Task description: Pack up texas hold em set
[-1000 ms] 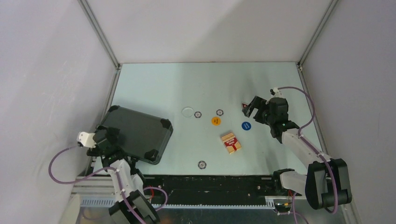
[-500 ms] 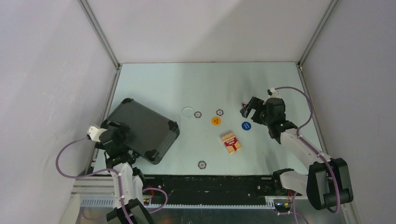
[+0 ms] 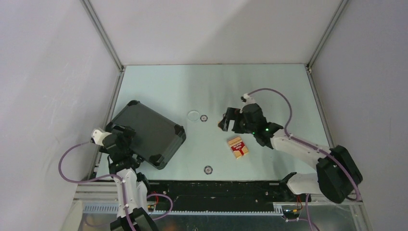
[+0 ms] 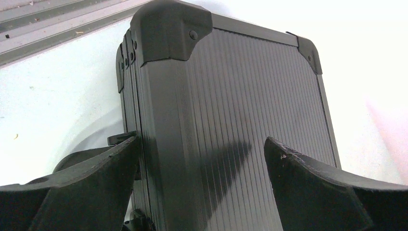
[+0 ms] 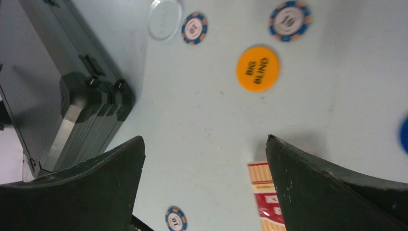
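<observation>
The black briefcase of the texas hold em set lies shut on the left of the table. My left gripper is open at its near-left edge. In the left wrist view one finger stands beside the case wall and the other over the ribbed lid, left gripper. My right gripper hovers open mid-table, nothing between its fingers. Below it lie the orange BIG BLIND button, the red-patterned card deck and a chip.
Loose on the table are a clear disc, a chip beside it and a chip near the front rail. The right wrist view adds another chip and a blue button at its edge. Enclosure walls stand on three sides.
My right arm has swung left from the table's right side to the middle, above the orange button. The left gripper shifted slightly right, and the briefcase slid a little with it.
</observation>
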Robot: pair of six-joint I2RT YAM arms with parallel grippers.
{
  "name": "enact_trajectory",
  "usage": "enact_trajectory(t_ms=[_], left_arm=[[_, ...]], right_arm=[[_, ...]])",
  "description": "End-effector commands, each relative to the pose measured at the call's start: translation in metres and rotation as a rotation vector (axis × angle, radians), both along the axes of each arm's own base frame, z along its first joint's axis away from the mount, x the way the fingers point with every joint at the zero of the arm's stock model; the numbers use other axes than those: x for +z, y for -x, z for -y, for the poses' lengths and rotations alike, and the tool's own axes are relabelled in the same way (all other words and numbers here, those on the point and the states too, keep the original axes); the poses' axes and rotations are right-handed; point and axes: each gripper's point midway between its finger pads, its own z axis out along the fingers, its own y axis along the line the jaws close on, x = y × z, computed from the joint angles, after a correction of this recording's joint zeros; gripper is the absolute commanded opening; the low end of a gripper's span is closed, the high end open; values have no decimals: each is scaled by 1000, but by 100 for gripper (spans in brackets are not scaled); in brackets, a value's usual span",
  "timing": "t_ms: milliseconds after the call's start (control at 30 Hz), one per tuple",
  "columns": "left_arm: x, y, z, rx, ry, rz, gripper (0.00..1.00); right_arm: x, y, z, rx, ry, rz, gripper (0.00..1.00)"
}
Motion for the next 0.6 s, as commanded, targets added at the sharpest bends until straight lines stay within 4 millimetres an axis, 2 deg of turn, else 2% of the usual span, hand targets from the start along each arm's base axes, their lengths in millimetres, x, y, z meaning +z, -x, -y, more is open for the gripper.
enact_trajectory(t_ms=[0, 33, 67, 100, 200, 267, 400, 433, 467, 567], left_arm=[[-2, -11, 53, -211, 172, 14, 98], [-2, -11, 53, -210, 172, 15, 98], [-1, -11, 53, -211, 169, 17, 98], [-1, -11, 52, -210, 166, 17, 98], [1, -11, 51, -205, 160, 20, 98], [4, -10, 49, -192, 152, 24, 98], [20, -9, 44, -163, 135, 45, 98], [31, -11, 42, -159, 121, 67, 98], [32, -8, 41, -148, 122, 58, 98], [56, -7, 36, -124, 85, 85, 98]], right_arm=[[11, -4, -47, 16, -56, 14, 100], [4, 4, -62, 45, -53, -6, 100], [8, 3, -71, 53, -60, -1, 100], [-1, 11, -85, 78, -52, -24, 100], [4, 17, -115, 113, -72, -27, 100], [-1, 27, -134, 142, -68, -42, 100], [-11, 36, -160, 175, -44, -70, 98], [-15, 36, -166, 177, -36, -76, 97], [-16, 38, -170, 182, -37, -82, 97], [-24, 38, -176, 172, -19, -98, 95]])
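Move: The closed case lies left of the right hand: its middle about 37 cm left, 2 cm back and 8 cm lower. Its right corner is some 20 cm left and 1 cm back. The orange big blind button lies under the right hand, about 4 cm ahead; the card pack is some 6 cm right and 7 cm back. The case's middle is about 11 cm right of the left hand, level with it fore and aft, 4 cm lower. The right hand, fingers wide open, sweeps about 17 cm left, drawing back some 5 cm, towards the case's right corner. ##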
